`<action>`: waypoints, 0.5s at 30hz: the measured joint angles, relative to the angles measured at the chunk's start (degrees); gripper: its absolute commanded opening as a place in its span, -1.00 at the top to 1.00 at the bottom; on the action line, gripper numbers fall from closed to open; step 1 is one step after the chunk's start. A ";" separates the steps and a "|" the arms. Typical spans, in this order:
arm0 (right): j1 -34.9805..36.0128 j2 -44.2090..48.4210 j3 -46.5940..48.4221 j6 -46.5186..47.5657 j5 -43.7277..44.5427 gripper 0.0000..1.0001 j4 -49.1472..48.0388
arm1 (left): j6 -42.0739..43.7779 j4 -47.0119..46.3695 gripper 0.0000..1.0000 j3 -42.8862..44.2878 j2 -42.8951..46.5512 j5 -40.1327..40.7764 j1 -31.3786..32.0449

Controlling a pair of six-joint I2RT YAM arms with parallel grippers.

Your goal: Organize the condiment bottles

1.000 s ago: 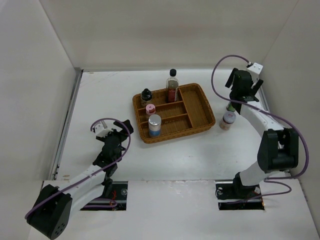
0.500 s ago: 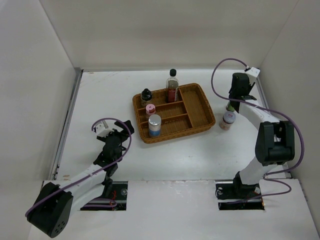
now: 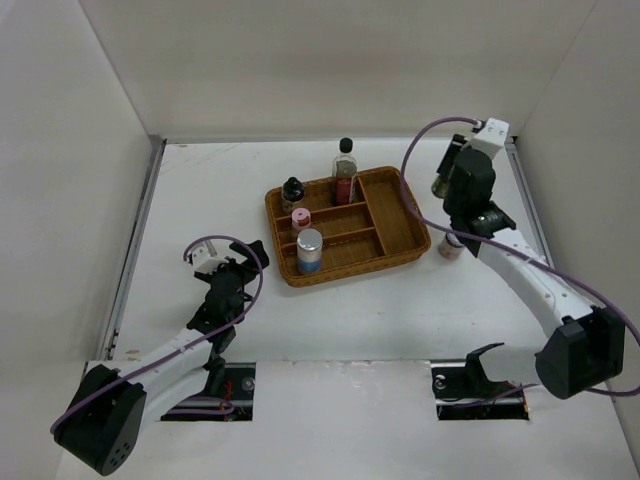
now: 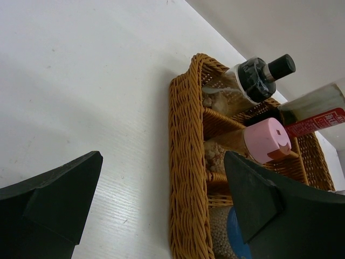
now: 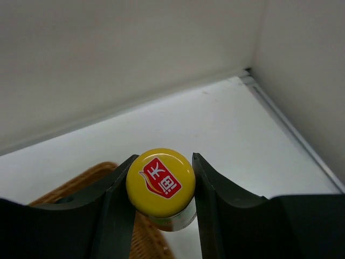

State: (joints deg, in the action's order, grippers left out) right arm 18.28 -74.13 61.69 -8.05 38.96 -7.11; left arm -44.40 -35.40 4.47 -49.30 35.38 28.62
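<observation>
My right gripper [image 5: 160, 186] is shut on the green bottle's yellow-orange cap [image 5: 160, 181], holding it off the table. In the top view this gripper [image 3: 446, 180] hangs by the wicker tray's right end, the green bottle [image 3: 438, 186] beneath it. A pink-lidded jar [image 3: 452, 248] stands on the table just right of the tray, partly behind the arm. In the tray stand a tall clear black-capped bottle [image 3: 345, 170], a squat dark bottle [image 3: 292, 192], a pink-lidded jar [image 3: 300, 220] and a silver-lidded shaker [image 3: 310, 250]. My left gripper [image 3: 235, 263] is open, left of the tray.
The brown wicker divided tray [image 3: 400, 215] sits mid-table; its right compartments hold nothing. In the left wrist view its woven rim [image 4: 186, 162] lies between my open fingers, some way ahead. White walls close in the left, back and right sides.
The right gripper has shut on the green bottle, lifted it from beside the pink-lidded jar and carried it left towards the tray. The left arm has not moved.
</observation>
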 measured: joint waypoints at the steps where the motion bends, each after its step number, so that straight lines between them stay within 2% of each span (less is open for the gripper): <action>1: 2.62 0.39 0.07 0.13 -0.11 0.40 -0.98 | 0.00 0.00 -1.00 0.00 0.00 -0.07 0.00; 8: 17.03 -6.01 0.61 -1.42 -4.00 0.40 -2.69 | -0.04 0.00 -1.00 0.00 0.02 -0.26 -0.07; 15: 21.05 -12.28 3.23 -2.32 -7.28 0.40 -1.77 | -0.20 0.00 -1.00 0.00 0.07 -0.72 -0.11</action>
State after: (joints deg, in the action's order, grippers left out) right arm 39.33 -86.41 64.93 -10.37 31.68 -8.88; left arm -44.60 -35.40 4.47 -49.23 34.65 28.51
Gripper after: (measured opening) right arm 0.478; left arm 0.997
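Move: The right gripper already holds the yellow-capped green bottle upright by its top, high off the table. The free right end of the tray's middle row lies about 23 cm to its left, 3 cm ahead and 29 cm below. From this hand, the tall glass bottle stands some 26 cm left and 9 cm ahead, the pink-capped jar about 38 cm left and level. That free spot is roughly 31 cm right and 18 cm ahead of the left gripper. Swing the right gripper about 20 cm to the left, over the tray and towards the middle row's free end, keeping the fingers closed on the green bottle. Go nearly level at first, then sink some 6 cm, easing off at the end. Turn the wrist about 30 degrees counter-clockwise on the way. ##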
